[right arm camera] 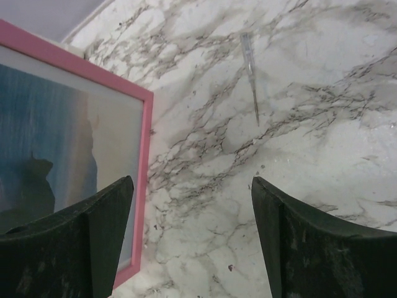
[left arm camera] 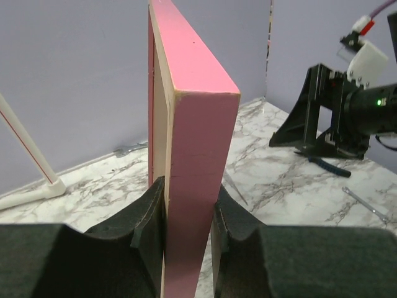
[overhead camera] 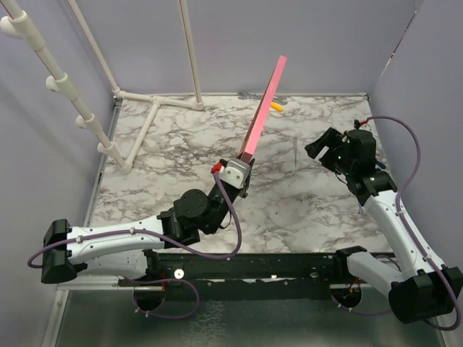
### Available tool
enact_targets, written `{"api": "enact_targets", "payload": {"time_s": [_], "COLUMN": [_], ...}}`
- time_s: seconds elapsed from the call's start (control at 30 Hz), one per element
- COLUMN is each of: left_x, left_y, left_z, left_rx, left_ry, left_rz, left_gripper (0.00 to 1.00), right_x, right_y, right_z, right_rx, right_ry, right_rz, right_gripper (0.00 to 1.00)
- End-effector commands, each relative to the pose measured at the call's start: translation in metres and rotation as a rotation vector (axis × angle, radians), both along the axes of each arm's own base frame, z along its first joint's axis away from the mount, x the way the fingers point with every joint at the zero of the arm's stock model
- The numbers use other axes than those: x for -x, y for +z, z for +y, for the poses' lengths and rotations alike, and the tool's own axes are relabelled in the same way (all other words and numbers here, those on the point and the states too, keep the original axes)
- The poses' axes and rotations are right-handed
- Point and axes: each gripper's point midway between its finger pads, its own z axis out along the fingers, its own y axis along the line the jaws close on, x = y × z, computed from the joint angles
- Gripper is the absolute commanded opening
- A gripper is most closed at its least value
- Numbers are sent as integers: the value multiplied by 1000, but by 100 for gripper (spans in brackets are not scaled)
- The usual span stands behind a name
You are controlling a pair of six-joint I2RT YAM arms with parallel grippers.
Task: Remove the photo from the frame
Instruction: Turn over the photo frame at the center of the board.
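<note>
The frame [overhead camera: 263,110] stands upright on its edge above the marble table, its thin pink side toward the top camera. My left gripper [overhead camera: 242,162] is shut on its lower end. In the left wrist view the black pads [left arm camera: 151,217] press both faces of the frame [left arm camera: 198,118]. My right gripper [overhead camera: 323,148] hovers to the right of the frame, open, with nothing between its fingers. In the right wrist view the gripper [right arm camera: 192,205] faces the frame's pink border [right arm camera: 147,155], and the photo [right arm camera: 43,136] of blue water and pale sky shows inside it.
A white pipe rack [overhead camera: 137,137] stands at the back left. A small yellow object [overhead camera: 277,105] lies behind the frame. A thin clear pen-like tool [right arm camera: 251,74] lies on the marble between the arms. Purple walls close in the table.
</note>
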Motion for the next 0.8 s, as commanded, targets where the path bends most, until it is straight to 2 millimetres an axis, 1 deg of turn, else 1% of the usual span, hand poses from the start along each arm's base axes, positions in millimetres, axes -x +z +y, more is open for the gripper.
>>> {"api": "enact_targets", "payload": {"time_s": [0.0, 0.1, 0.33, 0.5, 0.6, 0.67, 0.77], "left_x": [3, -1, -11, -21, -25, -27, -27], "left_y": [19, 22, 21, 10, 2, -6, -17], "left_z": [7, 11, 14, 25, 36, 42, 58], "left_rx": [294, 342, 428, 497, 536, 554, 604], "left_ry": [-54, -61, -78, -64, -51, -40, -20], "left_rz": [71, 81, 128, 178, 201, 218, 241], "left_gripper": [0, 0, 0, 0, 0, 0, 0], "right_x": [1, 1, 0, 1, 2, 3, 6], "right_y": [-11, -23, -36, -49, -56, -61, -71], "right_z": [23, 26, 26, 25, 24, 24, 23], "right_rx": [-68, -71, -59, -46, -37, -31, -27], "right_ry": [117, 133, 141, 141, 142, 143, 145], "right_rz": [2, 24, 46, 70, 84, 92, 110], "right_gripper": [79, 78, 77, 77, 77, 77, 77]}}
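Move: The left hand already grips the near side of the upright photo frame close to its top corner; the frame's middle lies about 15 cm ahead, 5 cm right and 9 cm below. The board's centre is some 17 cm ahead of that hand, hardly to either side, and 35 cm down. From the open right hand the frame's middle is about 15 cm left, 5 cm ahead and slightly above; a thin screwdriver lies 9 cm straight ahead, 20 cm below. Leftward about 5 cm and forward about 3 cm goes the left hand, dipping slightly late on, its pinch kept, while it rolls nearly 30 degrees, left side sinking, and tips down a little, swinging the frame's lower edge out rightward. The right hand sinks some 6 cm and eases left towards the frame, turning slightly counter-clockwise, fingers still wide. ##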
